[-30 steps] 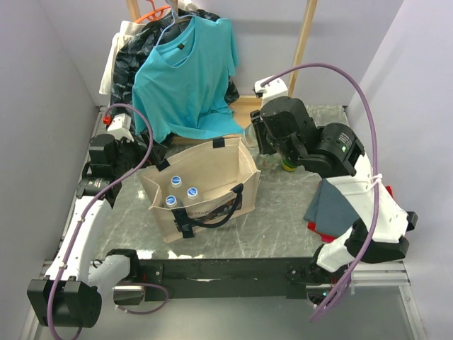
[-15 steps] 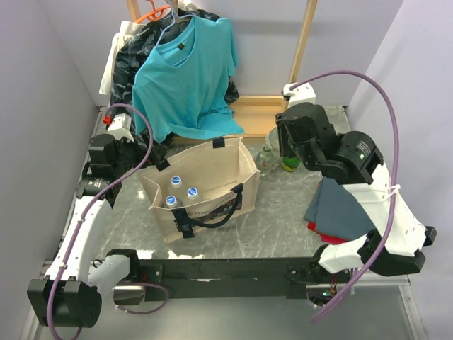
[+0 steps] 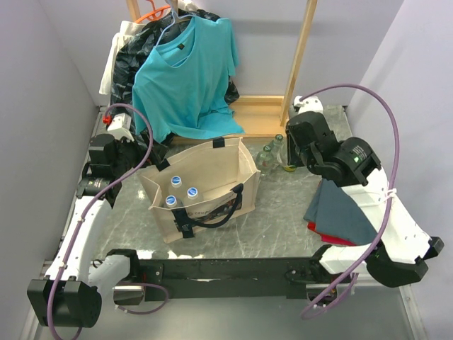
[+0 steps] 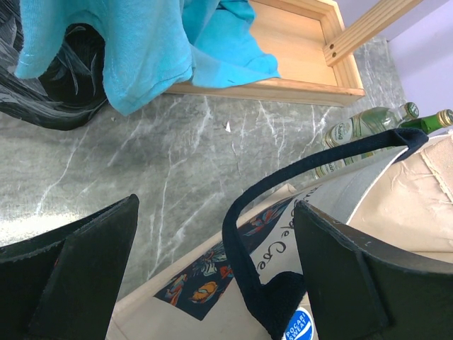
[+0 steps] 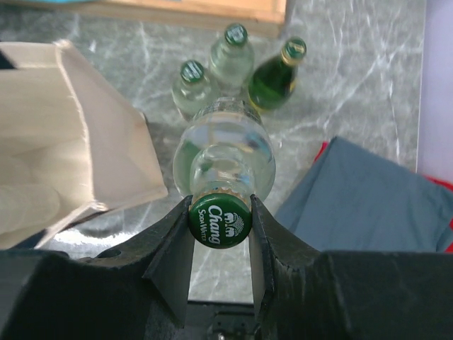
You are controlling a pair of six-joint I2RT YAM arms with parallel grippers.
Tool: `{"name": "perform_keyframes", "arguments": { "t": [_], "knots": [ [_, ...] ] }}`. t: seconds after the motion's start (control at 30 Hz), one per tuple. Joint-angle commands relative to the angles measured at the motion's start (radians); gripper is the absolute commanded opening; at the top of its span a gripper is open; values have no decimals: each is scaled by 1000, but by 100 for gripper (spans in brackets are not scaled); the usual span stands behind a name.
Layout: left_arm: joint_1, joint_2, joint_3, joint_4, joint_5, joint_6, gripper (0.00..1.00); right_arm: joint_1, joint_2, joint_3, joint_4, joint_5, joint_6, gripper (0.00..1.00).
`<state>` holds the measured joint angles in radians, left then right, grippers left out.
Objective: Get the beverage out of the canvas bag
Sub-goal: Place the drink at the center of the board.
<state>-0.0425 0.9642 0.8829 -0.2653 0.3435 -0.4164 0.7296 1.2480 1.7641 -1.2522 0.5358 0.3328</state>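
The canvas bag (image 3: 212, 166) stands open mid-table, beige with black strap handles; its printed side (image 4: 205, 283) fills the bottom of the left wrist view. Three bottles with blue-and-white caps (image 3: 191, 192) stand inside it. My left gripper (image 4: 216, 212) is open at the bag's far left rim (image 3: 157, 164), with one black handle (image 4: 237, 234) looping between its fingers untouched. My right gripper (image 5: 219, 212) is shut on the green cap of a clear glass soda-water bottle (image 5: 223, 152), the beverage, held above the table right of the bag. In the top view this gripper (image 3: 290, 154) hides it.
Three glass bottles stand on the marble just beyond the held one: two clear (image 5: 192, 76) (image 5: 233, 49), one green (image 5: 276, 78). A grey cloth (image 3: 340, 205) over something red lies at the right. A teal T-shirt (image 3: 187, 71) hangs on a wooden rack (image 3: 303, 49) behind.
My right arm has swung right and down, away from the bag's far right corner, carrying the clear bottle toward the standing bottles. The left arm and the bag have not moved.
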Motion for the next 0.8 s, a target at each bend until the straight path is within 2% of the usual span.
{"name": "perform_keyframes", "arguments": {
  "t": [0.0, 0.77],
  "knots": [
    [3, -2, 2, 51, 25, -10, 96, -48, -61, -8, 158, 21, 29, 0],
    [3, -22, 8, 18, 5, 4, 96, -225, -51, -304, 364, -164, 2, 0]
  ]
}}
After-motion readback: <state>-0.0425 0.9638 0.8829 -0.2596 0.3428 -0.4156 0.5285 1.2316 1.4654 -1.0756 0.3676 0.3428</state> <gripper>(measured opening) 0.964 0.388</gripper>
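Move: The right hand holds the clear Chang bottle by its top, some 35 cm above the free board spot about 7 cm ahead and 2 cm right. The left clear bottle stands 14 cm ahead and 5 cm left, the green bottle 16 cm ahead and 5 cm right. The folded cloth is 19 cm right, roughly level. From the left hand, that spot lies 47 cm right, level ahead, some 25 cm below. The right hand lowers the gripped bottle about 8 cm towards the board, easing forward and tipping its fingers down. ##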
